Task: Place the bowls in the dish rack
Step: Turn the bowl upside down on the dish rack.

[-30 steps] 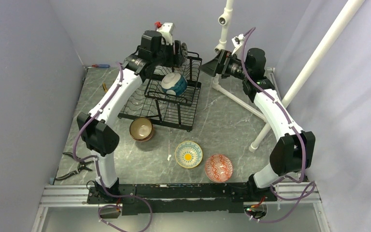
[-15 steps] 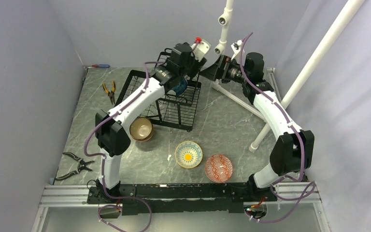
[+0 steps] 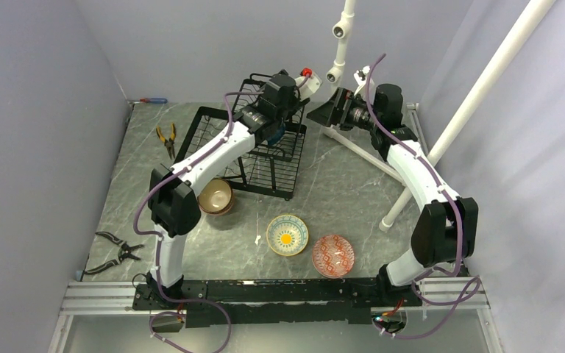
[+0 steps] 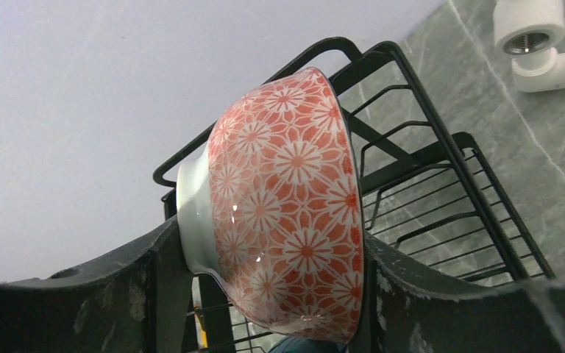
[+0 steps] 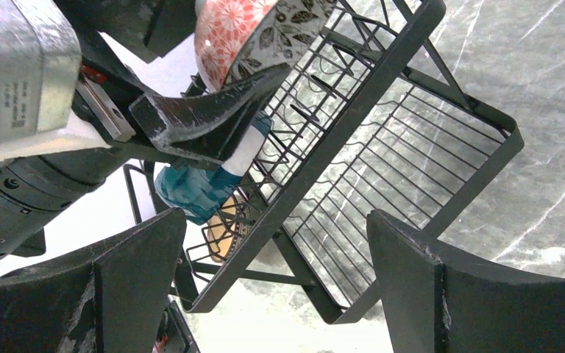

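Observation:
My left gripper [image 4: 265, 294] is shut on a red flower-patterned bowl [image 4: 287, 213], held on edge above the back of the black dish rack [image 4: 441, 154]. From above, the left gripper [image 3: 293, 90] hangs over the rack's [image 3: 265, 165] raised tier. A teal bowl [image 5: 191, 187] sits in that tier. My right gripper [image 5: 276, 287] is open and holds nothing, just right of the rack [image 5: 382, 73]. On the table lie a brown bowl [image 3: 215, 196], a yellow bowl [image 3: 288, 234] and a red bowl [image 3: 332, 255].
A white pipe stand [image 3: 342, 44] rises behind the right gripper [image 3: 324, 112], and a slanted white pipe [image 3: 471, 103] crosses the right side. Orange-handled pliers [image 3: 166, 138] lie left of the rack. Black pliers [image 3: 118, 254] lie near the left front edge.
The left arm has swung right across the rack with the red patterned bowl, and now covers most of the teal bowl. The right arm has barely moved.

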`<state>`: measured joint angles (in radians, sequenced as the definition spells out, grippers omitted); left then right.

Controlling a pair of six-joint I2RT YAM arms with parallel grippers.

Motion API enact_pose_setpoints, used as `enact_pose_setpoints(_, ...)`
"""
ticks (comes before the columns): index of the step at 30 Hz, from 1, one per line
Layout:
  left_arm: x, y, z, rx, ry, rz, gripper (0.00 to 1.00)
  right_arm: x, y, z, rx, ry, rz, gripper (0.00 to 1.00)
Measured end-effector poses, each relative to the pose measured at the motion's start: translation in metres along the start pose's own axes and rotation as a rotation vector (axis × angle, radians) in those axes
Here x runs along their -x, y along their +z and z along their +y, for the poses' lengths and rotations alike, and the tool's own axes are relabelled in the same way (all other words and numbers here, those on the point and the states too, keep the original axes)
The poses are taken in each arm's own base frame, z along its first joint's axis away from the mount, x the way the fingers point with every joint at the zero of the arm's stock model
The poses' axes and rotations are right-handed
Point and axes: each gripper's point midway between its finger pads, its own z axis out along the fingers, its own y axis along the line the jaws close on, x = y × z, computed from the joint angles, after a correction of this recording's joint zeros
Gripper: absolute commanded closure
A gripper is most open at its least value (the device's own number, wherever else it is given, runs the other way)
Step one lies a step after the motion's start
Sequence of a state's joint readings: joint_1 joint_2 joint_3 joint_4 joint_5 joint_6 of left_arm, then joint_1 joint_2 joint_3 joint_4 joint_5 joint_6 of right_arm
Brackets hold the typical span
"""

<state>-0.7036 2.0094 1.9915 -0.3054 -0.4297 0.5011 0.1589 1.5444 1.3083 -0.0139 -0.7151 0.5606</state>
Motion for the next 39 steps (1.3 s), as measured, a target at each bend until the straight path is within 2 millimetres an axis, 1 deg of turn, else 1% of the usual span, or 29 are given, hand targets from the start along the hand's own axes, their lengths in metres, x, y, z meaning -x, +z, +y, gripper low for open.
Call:
enact_pose_setpoints(7, 0.0, -0.001, 0.01, 0.047, 0.036, 0.01, 0.97, -0.001, -0.002, -0.006, -0.011, 0.008, 0.0, 0.03)
enact_pose_setpoints(11, -0.001, -0.001, 0.009, 0.045, 0.058, 0.012, 0.88, -0.001, -0.002, -0.008, -0.015, 0.012, 0.0, 0.03)
enact_pose_setpoints(12, -0.001, 0.0, 0.009, 0.044, 0.059, 0.013, 0.84, -0.001, -0.003, -0.008, -0.016, 0.012, -0.001, 0.03)
enact_pose_setpoints(13, -0.001, 0.001, 0.008, 0.043, 0.06, 0.014, 0.77, -0.001, -0.003, -0.009, -0.017, 0.013, -0.001, 0.03)
enact_pose_setpoints(14, -0.001, 0.002, 0.007, 0.043, 0.061, 0.016, 0.75, -0.001, -0.003, -0.009, -0.017, 0.012, -0.001, 0.03)
enact_pose_setpoints(16, -0.003, 0.006, 0.005, 0.047, 0.064, 0.025, 0.73, -0.001, -0.003, -0.009, -0.017, 0.013, -0.002, 0.03)
enact_pose_setpoints(18, -0.005, 0.011, 0.002, 0.052, 0.068, 0.037, 0.62, -0.001, -0.003, -0.009, -0.018, 0.013, -0.002, 0.03)
enact_pose_setpoints(19, -0.006, 0.014, 0.001, 0.055, 0.07, 0.043, 0.53, -0.001, -0.004, -0.01, -0.018, 0.014, -0.001, 0.03)
enact_pose_setpoints(21, -0.006, 0.017, -0.001, 0.062, 0.072, 0.047, 0.46, -0.001, -0.004, -0.01, -0.018, 0.015, -0.001, 0.03)
enact_pose_setpoints(24, -0.008, 0.016, -0.001, 0.07, 0.076, 0.059, 0.22, -0.001, -0.004, -0.011, -0.019, 0.015, -0.001, 0.03)
enact_pose_setpoints(26, -0.008, 0.015, 0.002, 0.085, 0.083, 0.066, 0.12, -0.001, -0.004, -0.011, -0.019, 0.015, -0.001, 0.03)
enact_pose_setpoints(28, -0.008, 0.015, 0.005, 0.093, 0.079, 0.067, 0.07, -0.001, -0.005, -0.011, -0.02, 0.015, -0.002, 0.03)
enact_pose_setpoints(32, -0.012, 0.015, 0.008, 0.094, 0.071, 0.079, 0.06, 0.0, -0.005, -0.011, -0.021, 0.015, -0.004, 0.03)
enact_pose_setpoints(36, -0.014, 0.015, 0.005, 0.077, 0.07, 0.087, 0.06, -0.001, -0.005, -0.012, -0.021, 0.017, -0.002, 0.03)
enact_pose_setpoints(39, -0.016, 0.013, 0.001, 0.048, 0.058, 0.094, 0.08, -0.001, -0.005, -0.012, -0.021, 0.017, -0.002, 0.03)
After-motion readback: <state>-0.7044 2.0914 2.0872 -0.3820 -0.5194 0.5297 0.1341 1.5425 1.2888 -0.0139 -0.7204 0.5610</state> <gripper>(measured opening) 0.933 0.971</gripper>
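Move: The left hand holds the pink-patterned bowl over the dish rack's upper shelf; its empty place there is roughly 2 cm ahead of the hand, neither left nor right, and about 4 cm below. The blue bowl sits on the same shelf, some 10 cm back, 4 cm left and 6 cm lower; the shelf's far rail is about 7 cm straight ahead, 3 cm lower. From the right hand, the empty place lies about 6 cm ahead, 8 cm left and 3 cm below. The left hand, still gripping the pink-patterned bowl, rises barely half a centimetre, then eases about 1 cm forward and some 2 cm down onto the upper shelf behind the blue bowl, the wrist turning only some 5 degrees. Once down, its fingers open from about two thirds to nearly wide and let go of the bowl, the pad on the foot side coming clear, and the hand stays low around the bowl, with only a slight bob and no withdrawal. ##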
